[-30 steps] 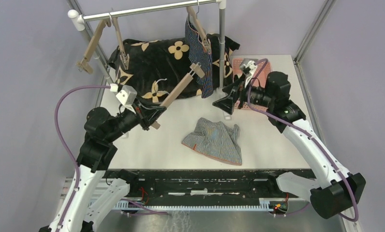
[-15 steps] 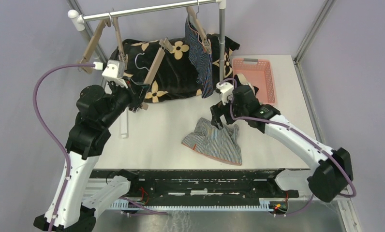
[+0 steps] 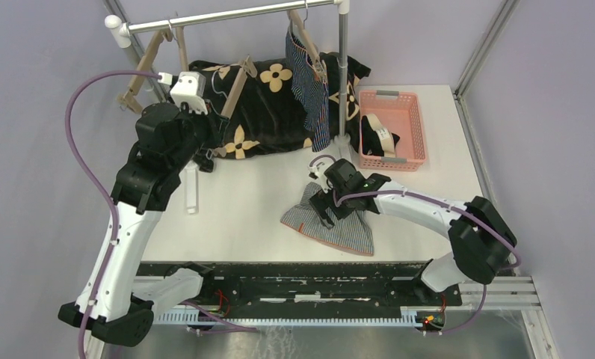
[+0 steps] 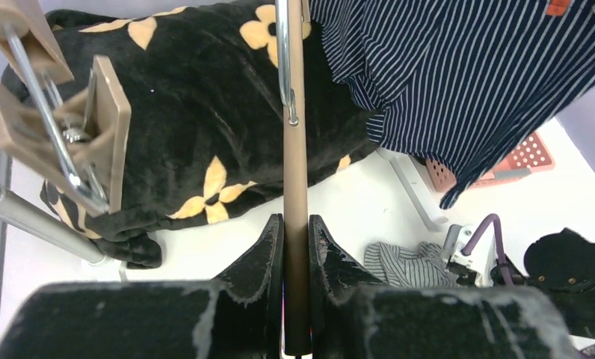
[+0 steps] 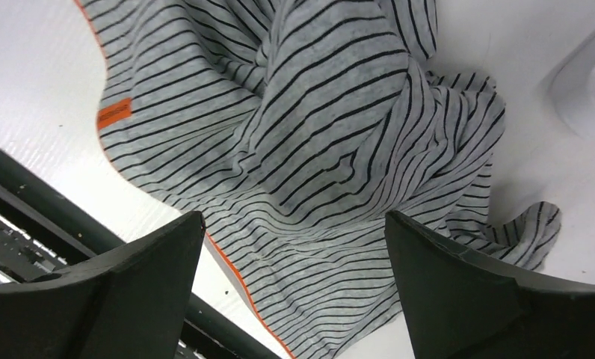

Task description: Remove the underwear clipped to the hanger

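Observation:
My left gripper (image 3: 218, 133) (image 4: 296, 218) is shut on the wooden bar of an empty hanger (image 3: 236, 84) (image 4: 296, 149), held up close to the rail (image 3: 227, 15). A navy striped underwear (image 3: 311, 82) (image 4: 459, 75) hangs clipped to a hanger at the rail's right end. The grey-white striped underwear (image 3: 338, 221) (image 5: 317, 149) lies crumpled on the table. My right gripper (image 3: 326, 206) (image 5: 293, 221) hovers just above it, open, with the cloth between its fingers and not pinched. The black underwear (image 3: 380, 138) lies in the pink basket (image 3: 421, 127).
A big black cloth with tan flowers (image 3: 264, 105) (image 4: 167, 134) lies under the rail. Two empty wooden clip hangers (image 3: 149, 63) hang at the rail's left end. The rack's post (image 3: 343, 75) stands beside the basket, and its white foot (image 3: 192, 191) lies near my left arm.
The left arm lifted the hanger up and back toward the rail. The right arm swung from the basket down over the grey-white striped underwear; the black underwear now shows in the basket.

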{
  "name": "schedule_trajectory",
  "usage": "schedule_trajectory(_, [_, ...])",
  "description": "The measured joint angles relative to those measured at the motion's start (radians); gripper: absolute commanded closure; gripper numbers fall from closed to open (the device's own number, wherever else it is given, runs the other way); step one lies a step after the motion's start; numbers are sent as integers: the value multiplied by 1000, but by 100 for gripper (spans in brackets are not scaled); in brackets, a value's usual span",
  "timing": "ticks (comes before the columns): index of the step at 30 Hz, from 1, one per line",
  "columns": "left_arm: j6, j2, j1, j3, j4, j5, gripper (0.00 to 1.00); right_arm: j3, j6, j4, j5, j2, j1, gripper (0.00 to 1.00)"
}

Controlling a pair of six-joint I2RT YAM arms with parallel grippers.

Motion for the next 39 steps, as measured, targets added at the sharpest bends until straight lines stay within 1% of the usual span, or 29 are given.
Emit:
schedule_trajectory(2, [2,20,0,15,3,-10,97,-1,9,2,6,27,2,17])
schedule_trajectory(3, [2,31,0,21,2,-15,97,-1,16,3,11,43,3,27])
schedule_trajectory(5, [2,52,0,27,6,-20,97,-1,25,4,18,80,11,60])
schedule_trajectory(6, [2,60,0,27,8,-22,97,-1,31,4,21,99,16,87])
schedule_trajectory(7, [2,71,0,27,10,-27,97,-1,41,3,23,118,20,98])
schedule_trajectory(8, [2,80,0,29,10,-31,97,-1,40,1,24,133,22,99])
schedule_trajectory(11, [2,110,0,55,10,-50,97,1,55,-10,27,151,28,99])
schedule_trajectory(15, [2,142,0,118,31,-74,97,8,61,-19,49,121,36,99])
schedule_trajectory(17, [3,153,0,155,46,-85,97,10,67,-30,74,68,40,99])
schedule_trajectory(20, [8,180,0,217,66,-103,97,29,72,-55,127,-66,49,99])
schedule_trajectory(24, [10,237,0,288,80,-109,97,72,76,-66,194,-288,54,99])
schedule_trajectory(27, [11,279,0,300,84,-113,97,109,76,-69,274,-430,56,99])
schedule_trajectory(28, [11,308,0,301,81,-117,97,134,74,-69,339,-503,57,99])
schedule_trajectory(29, [11,308,0,301,81,-117,97,135,74,-69,345,-509,57,99])
schedule_trajectory(31, [11,330,0,305,74,-128,97,152,61,-69,420,-560,58,99])
schedule_trajectory(35, [11,356,0,328,70,-135,97,198,23,-69,556,-589,59,99])
schedule_trajectory(39, [11,357,0,360,73,-135,97,231,-51,-38,711,-554,59,99])
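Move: The grey-striped underwear lies almost straight under my open right hand, its middle about 5 cm down and 1 cm back. The pink basket is some 20 cm ahead and 15 cm right of that hand, and the rack's foot about 12 cm ahead and 4 cm right. My left hand holds the emptied hanger; the rail spot is roughly 20 cm ahead and 10 cm up. An empty hanger hangs 14 cm ahead, 8 cm left and 3 cm up; the navy-striped underwear is 12 cm ahead, 14 cm right and 3 cm down. I sink my right hand about 5 cm into the grey-striped underwear, shut my fingers on the cloth and lift it some 30 cm, drifting right to the basket's side while the fingers tip up from pointing down to facing forward. Meanwhile my left hand keeps its pinch on the hanger, carrying it about 10 cm forward to the rail in an up-then-down arc. ##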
